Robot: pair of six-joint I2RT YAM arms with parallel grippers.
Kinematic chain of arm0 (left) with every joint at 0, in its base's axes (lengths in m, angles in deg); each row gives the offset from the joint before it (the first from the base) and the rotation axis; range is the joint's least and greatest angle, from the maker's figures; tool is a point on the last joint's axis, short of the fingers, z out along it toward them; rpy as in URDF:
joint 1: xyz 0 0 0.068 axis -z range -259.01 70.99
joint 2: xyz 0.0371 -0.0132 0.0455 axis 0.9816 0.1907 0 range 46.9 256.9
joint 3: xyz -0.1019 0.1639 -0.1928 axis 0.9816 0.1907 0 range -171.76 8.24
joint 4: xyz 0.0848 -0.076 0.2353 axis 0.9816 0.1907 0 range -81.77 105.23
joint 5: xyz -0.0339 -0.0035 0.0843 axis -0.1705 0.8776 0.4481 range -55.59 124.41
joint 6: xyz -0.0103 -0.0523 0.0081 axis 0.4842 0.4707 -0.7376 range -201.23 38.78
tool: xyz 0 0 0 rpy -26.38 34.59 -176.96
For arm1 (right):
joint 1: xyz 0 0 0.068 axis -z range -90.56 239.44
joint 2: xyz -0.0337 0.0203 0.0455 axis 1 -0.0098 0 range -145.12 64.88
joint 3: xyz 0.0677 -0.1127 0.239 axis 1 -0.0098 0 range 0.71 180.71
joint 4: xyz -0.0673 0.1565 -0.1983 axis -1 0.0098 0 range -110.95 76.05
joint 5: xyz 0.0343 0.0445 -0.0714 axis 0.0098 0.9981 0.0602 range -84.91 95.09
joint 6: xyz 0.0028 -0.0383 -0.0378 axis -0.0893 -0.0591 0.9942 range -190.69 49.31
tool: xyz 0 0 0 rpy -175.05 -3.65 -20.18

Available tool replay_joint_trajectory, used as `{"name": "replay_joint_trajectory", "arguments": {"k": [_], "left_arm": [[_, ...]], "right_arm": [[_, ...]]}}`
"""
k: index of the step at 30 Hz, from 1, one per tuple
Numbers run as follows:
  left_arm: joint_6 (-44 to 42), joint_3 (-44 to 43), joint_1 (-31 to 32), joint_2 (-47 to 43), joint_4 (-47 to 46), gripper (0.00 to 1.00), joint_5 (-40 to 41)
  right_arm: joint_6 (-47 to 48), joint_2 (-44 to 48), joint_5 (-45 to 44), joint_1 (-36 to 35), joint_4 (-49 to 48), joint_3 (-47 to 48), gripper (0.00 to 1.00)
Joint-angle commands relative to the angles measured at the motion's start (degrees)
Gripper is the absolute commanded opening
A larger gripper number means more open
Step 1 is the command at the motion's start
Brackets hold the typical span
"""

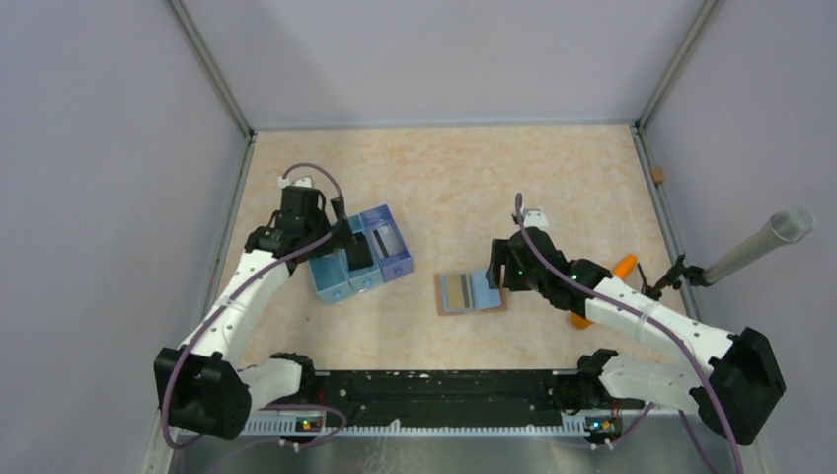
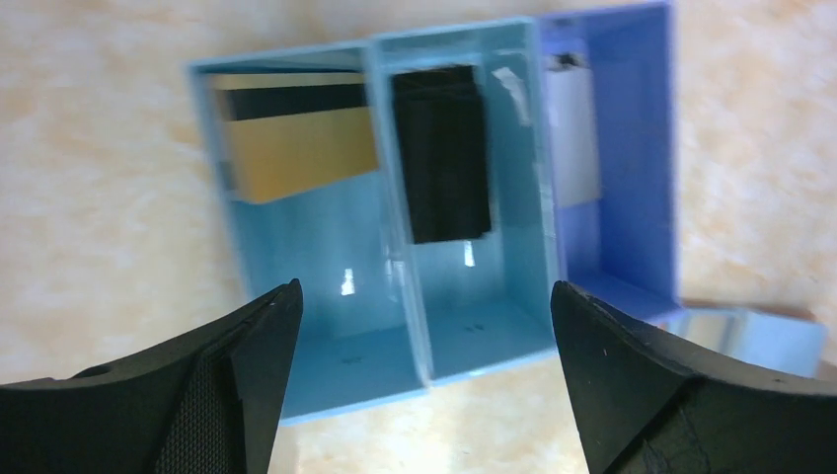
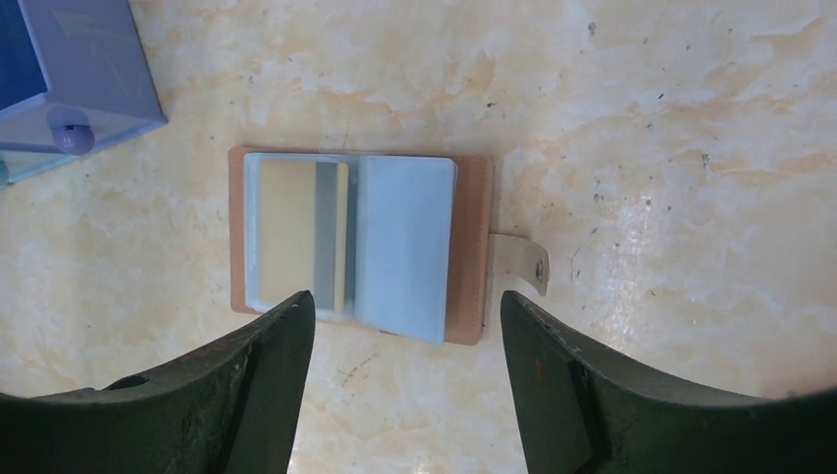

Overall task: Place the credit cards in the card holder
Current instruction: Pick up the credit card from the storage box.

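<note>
The brown card holder (image 3: 476, 247) lies open on the table, seen from above in the top view as the card holder (image 1: 471, 292). A yellow-gold credit card (image 3: 296, 232) sits in its left clear sleeve. A light blue card (image 3: 405, 247) lies slightly askew on its right half. My right gripper (image 3: 407, 296) hovers open above its right end, holding nothing. My left gripper (image 2: 424, 288) is open and empty over the blue box (image 2: 454, 326). The box's compartments hold a gold card (image 2: 296, 148), a black card (image 2: 444, 158) and a pale card (image 2: 574, 138).
The blue box (image 1: 360, 255) stands left of the card holder. An orange carrot-shaped object (image 1: 624, 265) lies behind the right arm. A grey cylinder on a stand (image 1: 760, 247) leans in at the right wall. The holder's snap strap (image 3: 523, 262) sticks out to the right.
</note>
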Motion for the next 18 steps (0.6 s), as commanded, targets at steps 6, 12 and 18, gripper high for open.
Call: {"name": "replay_joint_trajectory", "arguments": {"k": [6, 12, 18], "left_arm": [[-7.66, -1.85, -12.4, 2.95, 3.26, 0.99, 4.4], [-10.08, -2.42, -20.76, 9.28, 1.5, 0.99, -3.37], [-13.21, -4.79, -21.36, 14.55, 1.97, 0.99, -8.11]], "right_arm": [[2.88, 4.48, 0.17, 2.05, -2.74, -3.35, 0.7], [3.44, 7.8, 1.46, 4.0, -3.74, -5.72, 0.71], [3.68, 9.27, 2.83, 5.3, -4.58, -7.27, 0.71]]}}
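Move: The yellow card standing in the left compartment of the storage box is about 7 cm to the left of the left hand, 2 cm farther ahead and some 10 cm below. The black card in the middle compartment is nearly underneath, 2 cm to the left hand's right and 11 cm down. The grey card in the purple compartment lies roughly 8 cm right and 2 cm ahead. From the right hand, the yellow card is about 42 cm left, 7 cm ahead and 6 cm below. With nothing touched yet, the left hand heads for the yellow card: it sweeps about 10 cm left over the left compartment to the box's outer left wall, then sinks more and more steeply, some 6 cm in all. The empty fingers stay wide open while the wrist tips down about 15 degrees and turns slightly counter-clockwise. The right hand drifts 3 cm right, off the card holder. ##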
